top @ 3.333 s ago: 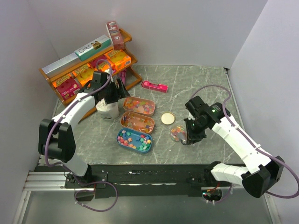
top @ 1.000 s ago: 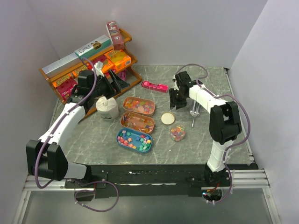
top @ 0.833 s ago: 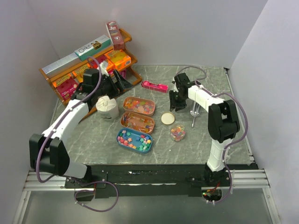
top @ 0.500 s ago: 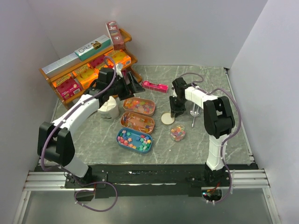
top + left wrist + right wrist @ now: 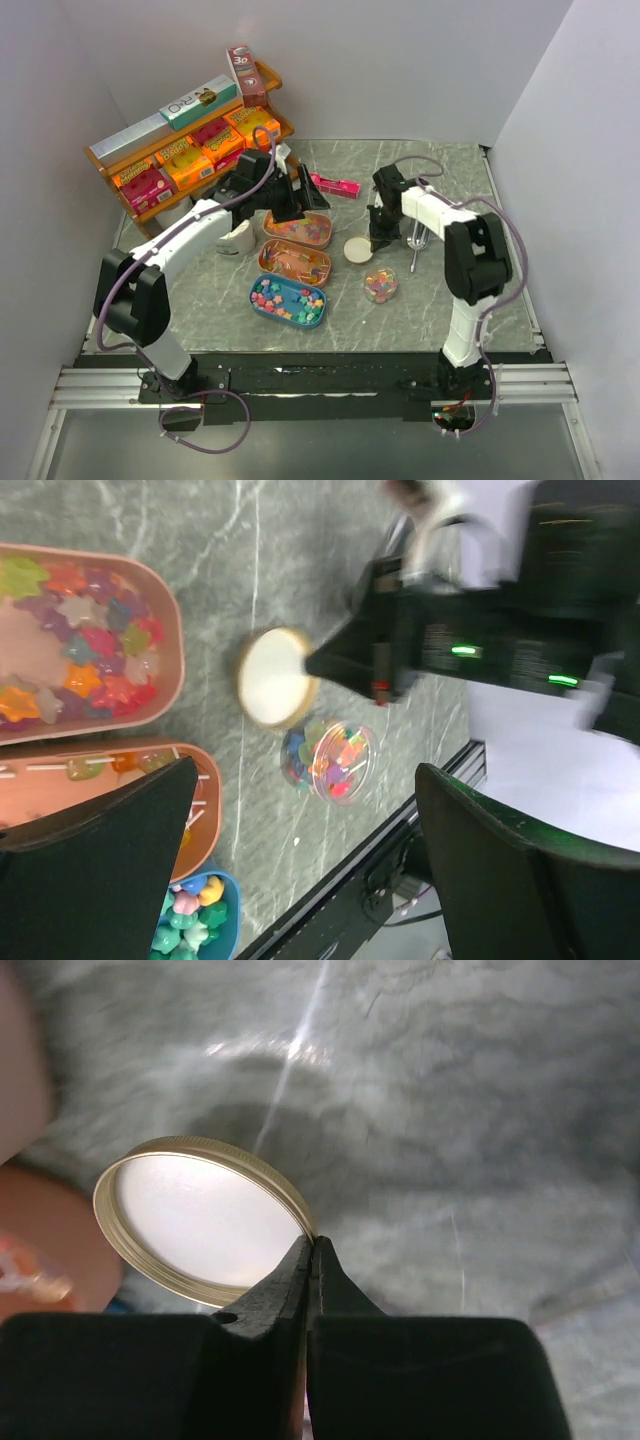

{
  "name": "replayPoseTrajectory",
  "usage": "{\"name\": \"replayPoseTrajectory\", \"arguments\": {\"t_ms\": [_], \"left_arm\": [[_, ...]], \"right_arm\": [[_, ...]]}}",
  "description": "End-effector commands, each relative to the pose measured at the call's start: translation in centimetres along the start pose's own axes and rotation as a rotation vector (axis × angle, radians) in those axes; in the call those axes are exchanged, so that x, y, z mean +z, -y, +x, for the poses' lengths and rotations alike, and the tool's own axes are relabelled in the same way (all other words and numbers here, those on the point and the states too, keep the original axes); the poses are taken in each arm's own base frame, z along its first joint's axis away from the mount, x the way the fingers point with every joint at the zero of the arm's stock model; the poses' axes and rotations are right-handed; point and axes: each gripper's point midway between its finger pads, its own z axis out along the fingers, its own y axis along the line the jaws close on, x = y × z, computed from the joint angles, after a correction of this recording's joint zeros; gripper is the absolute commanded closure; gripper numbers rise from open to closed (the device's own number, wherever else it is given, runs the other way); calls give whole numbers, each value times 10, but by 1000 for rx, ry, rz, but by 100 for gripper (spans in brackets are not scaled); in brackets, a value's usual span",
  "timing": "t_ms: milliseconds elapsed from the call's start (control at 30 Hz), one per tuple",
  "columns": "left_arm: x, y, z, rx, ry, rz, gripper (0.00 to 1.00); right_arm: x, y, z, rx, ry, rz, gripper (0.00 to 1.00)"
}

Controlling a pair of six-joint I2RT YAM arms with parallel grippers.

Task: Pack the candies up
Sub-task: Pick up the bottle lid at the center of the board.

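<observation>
The candies fill a small clear jar on the marble table, in front of my right gripper. More star-shaped candies lie in a pink tray, a blue tray and, with sticks, an orange tray. The jar's gold lid lies left of the jar. My right gripper is shut, its tips pinching the lid's right rim. My left gripper hangs wide open above the pink tray, holding nothing.
A wooden shelf with orange and pink boxes stands at the back left. A pink box lies behind the trays. A white crumpled cup sits left of the trays. A small metal tool stands right of my right gripper.
My right gripper has come down beside the lid and closed on its rim. My left arm has swung right from the shelf to above the pink tray, still open.
</observation>
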Motion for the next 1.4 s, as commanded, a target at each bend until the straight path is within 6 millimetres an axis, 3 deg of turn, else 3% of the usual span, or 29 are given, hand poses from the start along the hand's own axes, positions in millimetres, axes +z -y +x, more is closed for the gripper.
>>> {"name": "replayPoseTrajectory", "arguments": {"t_ms": [0,233,433,500,700,833,1000,1200,1300,1367], "left_arm": [[4,22,-2,79,4,44,3],[-5,60,9,144,-13,136,6],[-40,110,20,244,9,370,7],[-47,116,32,248,-23,430,8],[-59,124,50,272,-59,482,14],[-49,121,64,282,-90,448,16],[-37,119,66,265,-94,418,19],[-24,122,79,315,-148,442,35],[-17,119,89,343,-167,444,47],[-17,121,91,352,-163,440,63]], "right_arm": [[-82,-21,-21,-12,214,-88,100],[-153,-45,3,-48,300,-252,100],[-195,-49,33,-41,302,-291,100],[-208,-53,37,-36,323,-316,100],[-220,-58,49,-17,359,-374,100],[-224,-61,47,-28,379,-394,100],[-227,-63,47,-62,379,-400,100],[-220,-65,58,-68,354,-436,100],[-223,-68,58,-77,377,-463,100],[-217,-63,59,-42,365,-431,100]]}}
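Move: The right hand already pinches the lid just above the table, the lid's middle some 3 cm to its left and 1 cm back; the open left gripper it is taken to is about 15 cm left, level fore and aft, and 17 cm higher. From the left hand the lid lies about 12 cm right, 1 cm back and 17 cm down. From the right hand, the candy jar sits about 8 cm back and 1 cm right, and the pink tray about 16 cm left and 4 cm farther out. Keeping its shut pinch on the lid's rim, the right hand lifts the lid steeply some 20 cm and then draws back about 10 cm, tilting roughly 30 degrees so its fingertips swing up and towards the left hand, and then all but stops high over the table. The left hand sweeps back about 11 cm and right about 8 cm towards the lid, turning some 25 degrees clockwise, rising on the way and then sinking again as its wide-open fingers straddle the lid's free edge and close to about half. ##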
